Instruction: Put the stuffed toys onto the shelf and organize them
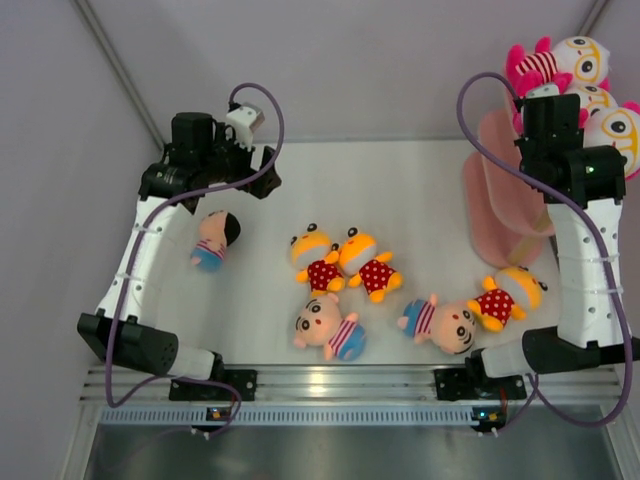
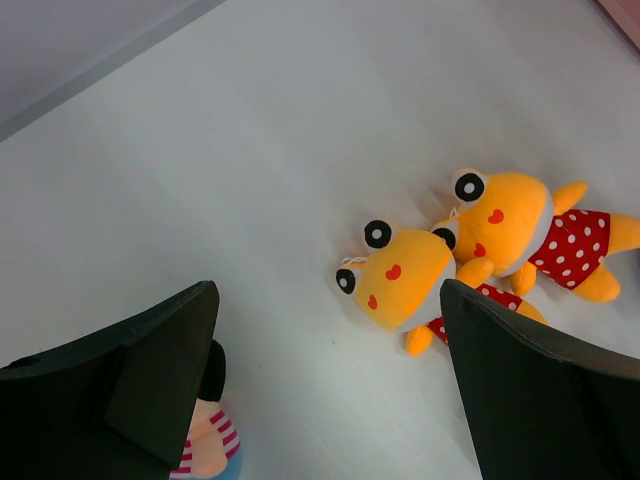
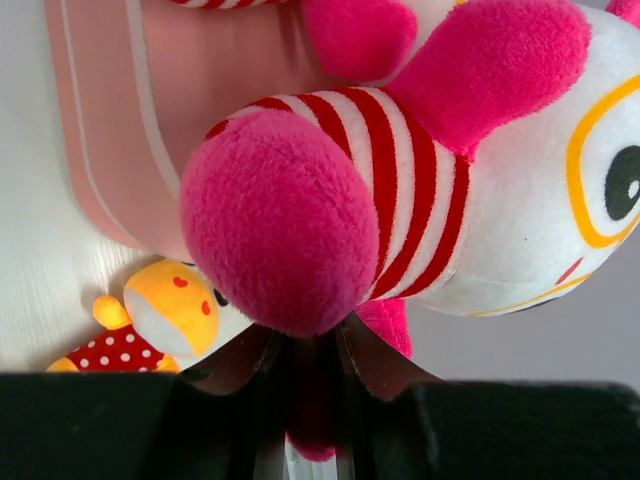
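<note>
Three white-pink striped stuffed toys crowd the top of the pink shelf (image 1: 500, 190) at the far right. My right gripper (image 1: 548, 108) is up there, shut on a pink limb of one striped toy (image 3: 400, 190), which fills the right wrist view. On the table lie two orange toys in red polka dots (image 1: 316, 260) (image 1: 367, 264), a third orange toy (image 1: 505, 297), and three black-haired boys (image 1: 212, 243) (image 1: 330, 330) (image 1: 442, 322). My left gripper (image 2: 328, 300) hangs open above the table, between the left boy (image 2: 205, 440) and the orange pair (image 2: 400, 280).
The shelf's lower pink board (image 3: 110, 120) shows beside the held toy, with an orange toy (image 3: 165, 305) on the table below it. Grey walls close in the back and left. A metal rail (image 1: 340, 385) runs along the near edge.
</note>
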`<action>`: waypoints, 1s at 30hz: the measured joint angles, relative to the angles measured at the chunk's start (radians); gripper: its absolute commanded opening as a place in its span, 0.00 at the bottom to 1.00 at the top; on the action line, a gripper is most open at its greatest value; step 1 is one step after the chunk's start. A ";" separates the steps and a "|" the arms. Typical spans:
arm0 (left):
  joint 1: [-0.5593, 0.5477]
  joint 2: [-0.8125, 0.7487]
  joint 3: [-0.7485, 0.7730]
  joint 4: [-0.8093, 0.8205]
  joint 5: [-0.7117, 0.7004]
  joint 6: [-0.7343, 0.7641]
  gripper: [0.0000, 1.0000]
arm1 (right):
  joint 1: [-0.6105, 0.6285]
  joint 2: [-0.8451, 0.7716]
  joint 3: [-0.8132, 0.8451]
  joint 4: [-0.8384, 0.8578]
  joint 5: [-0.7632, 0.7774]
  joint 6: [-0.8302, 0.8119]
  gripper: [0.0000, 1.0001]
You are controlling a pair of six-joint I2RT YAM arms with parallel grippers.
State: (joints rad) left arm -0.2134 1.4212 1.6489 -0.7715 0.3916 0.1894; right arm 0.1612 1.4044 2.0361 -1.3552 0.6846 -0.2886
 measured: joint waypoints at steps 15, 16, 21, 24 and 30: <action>0.000 0.009 -0.006 -0.001 0.005 0.004 0.98 | -0.019 -0.003 0.002 0.000 0.002 -0.023 0.55; 0.000 0.009 -0.007 0.000 0.005 0.004 0.98 | -0.019 -0.003 0.004 0.000 0.002 -0.023 0.57; 0.000 0.012 -0.007 -0.003 0.012 0.004 0.98 | -0.010 -0.003 0.039 0.001 0.005 -0.023 0.60; 0.000 0.014 -0.007 -0.003 0.012 0.004 0.98 | 0.010 -0.003 0.060 0.002 0.013 -0.025 0.62; 0.000 0.020 -0.007 -0.007 0.012 0.004 0.98 | 0.029 -0.002 0.061 0.003 0.018 -0.026 0.64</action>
State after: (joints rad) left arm -0.2134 1.4410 1.6417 -0.7788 0.4038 0.1932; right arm 0.1898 1.4021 2.0968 -1.3521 0.7021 -0.3141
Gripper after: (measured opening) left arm 0.983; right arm 0.634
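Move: The right hand still has the last panda by one leg at the top shelf, with the fingers already nearly clear; the middle of that panda lies some 6 cm ahead of it, 6 cm to its right and a little below. The second panda lies on the shelf about 8 cm ahead and 2 cm right of the hand, and the far panda some 14 cm ahead, 1 cm right. From the left hand, the last panda is about 54 cm right, roughly level in reach, slightly higher. The right hand stays almost in place beside the top shelf, easing under 1 cm to the right, while its fingers open from a narrow gap to more than half wide and let go of the panda's pink leg. It then lifts some 2 cm with about 1 cm of drift back to the left, away from the panda, the wrist keeping its forward-right, downward slant and the fingers staying open around the free leg. ##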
